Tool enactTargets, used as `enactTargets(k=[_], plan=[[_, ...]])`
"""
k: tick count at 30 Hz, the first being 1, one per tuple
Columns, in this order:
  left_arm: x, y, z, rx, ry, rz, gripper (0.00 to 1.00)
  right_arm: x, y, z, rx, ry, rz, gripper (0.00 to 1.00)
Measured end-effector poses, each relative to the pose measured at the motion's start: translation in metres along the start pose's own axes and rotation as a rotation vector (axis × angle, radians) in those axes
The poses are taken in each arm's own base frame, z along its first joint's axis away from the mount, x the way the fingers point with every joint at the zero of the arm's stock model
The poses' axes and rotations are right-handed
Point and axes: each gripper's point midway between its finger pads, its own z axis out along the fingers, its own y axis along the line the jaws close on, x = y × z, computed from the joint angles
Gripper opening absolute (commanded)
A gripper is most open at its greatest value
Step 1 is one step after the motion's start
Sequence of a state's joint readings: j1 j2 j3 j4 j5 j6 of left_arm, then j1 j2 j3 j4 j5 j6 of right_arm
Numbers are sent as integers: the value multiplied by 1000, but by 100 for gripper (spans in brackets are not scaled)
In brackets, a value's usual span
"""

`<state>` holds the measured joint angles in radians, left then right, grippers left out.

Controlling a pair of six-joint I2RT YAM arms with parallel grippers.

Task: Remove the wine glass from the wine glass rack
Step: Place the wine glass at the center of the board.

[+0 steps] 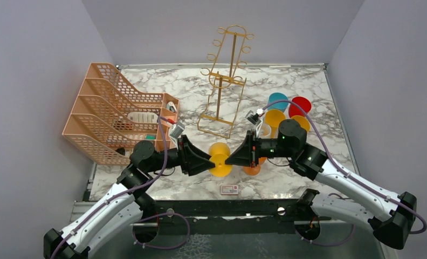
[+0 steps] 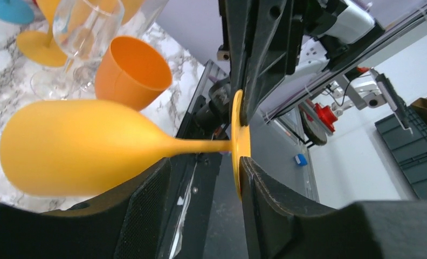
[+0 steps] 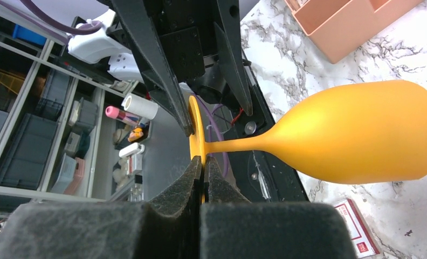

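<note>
A yellow wine glass [image 1: 220,157] hangs tilted, bowl lower than foot, above the table's front middle, between both grippers. Its bowl [image 3: 362,135] points obliquely down and its round foot [image 3: 196,129] faces obliquely up. My right gripper [image 3: 203,162] is shut on the rim of that foot. My left gripper [image 2: 203,167] is open, one finger on each side of the foot [image 2: 237,135], astride its rim. The gold wire wine glass rack [image 1: 226,81] stands at the back middle with no glass on its hooks.
A peach mesh organiser [image 1: 114,113] fills the left side. Several coloured glasses [image 1: 287,108] and a clear glass [image 2: 84,27] cluster at the right. An orange glass [image 1: 253,168] sits under my right gripper. A small card [image 1: 229,189] lies near the front edge.
</note>
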<state>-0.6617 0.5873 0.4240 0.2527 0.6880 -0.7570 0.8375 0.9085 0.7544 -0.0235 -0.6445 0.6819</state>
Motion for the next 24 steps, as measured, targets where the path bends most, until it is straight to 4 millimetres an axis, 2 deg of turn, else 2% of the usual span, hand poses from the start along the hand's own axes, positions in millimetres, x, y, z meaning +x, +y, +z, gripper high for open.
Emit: enactTargets(k=[6, 14, 21, 23, 24], plan=[[16, 3, -7, -26, 63, -31, 45, 1, -2, 1, 3, 3, -11, 1], [27, 4, -2, -28, 124, -53, 38, 4, -9, 5, 16, 19, -3, 1], [34, -1, 5, -13, 159, -41, 11, 7, -14, 8, 23, 33, 2, 1], [36, -2, 5, -12, 162, -36, 1, 8, -14, 8, 21, 39, 4, 4], [36, -2, 5, -11, 164, -35, 0, 8, -14, 8, 19, 40, 3, 7]])
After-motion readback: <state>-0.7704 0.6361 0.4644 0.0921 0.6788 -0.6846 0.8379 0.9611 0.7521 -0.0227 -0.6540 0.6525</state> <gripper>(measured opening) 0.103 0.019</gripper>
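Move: My right hand already grips the foot of the yellow wine glass, the foot's middle about 3 cm to its left. The same foot's middle is some 3 cm right of my left hand, level with it, its edge already between my half-open fingers. From the left hand the bowl hangs about 7 cm ahead, 3 cm right and 9 cm below; the orange glass stands roughly 7 cm ahead and 18 cm right, the small box about 3 cm back and 8 cm right, both well below. I ease my left hand down and back about 2.5 cm each way along the edge of the foot, finally working slightly right, farther onto it, while the fingertips dip and the hand turns a little clockwise, some 10 degrees in all. As it slows, I close its half-open fingers and pinch the foot. My right hand keeps its grip, sinking about 1.5 cm. ##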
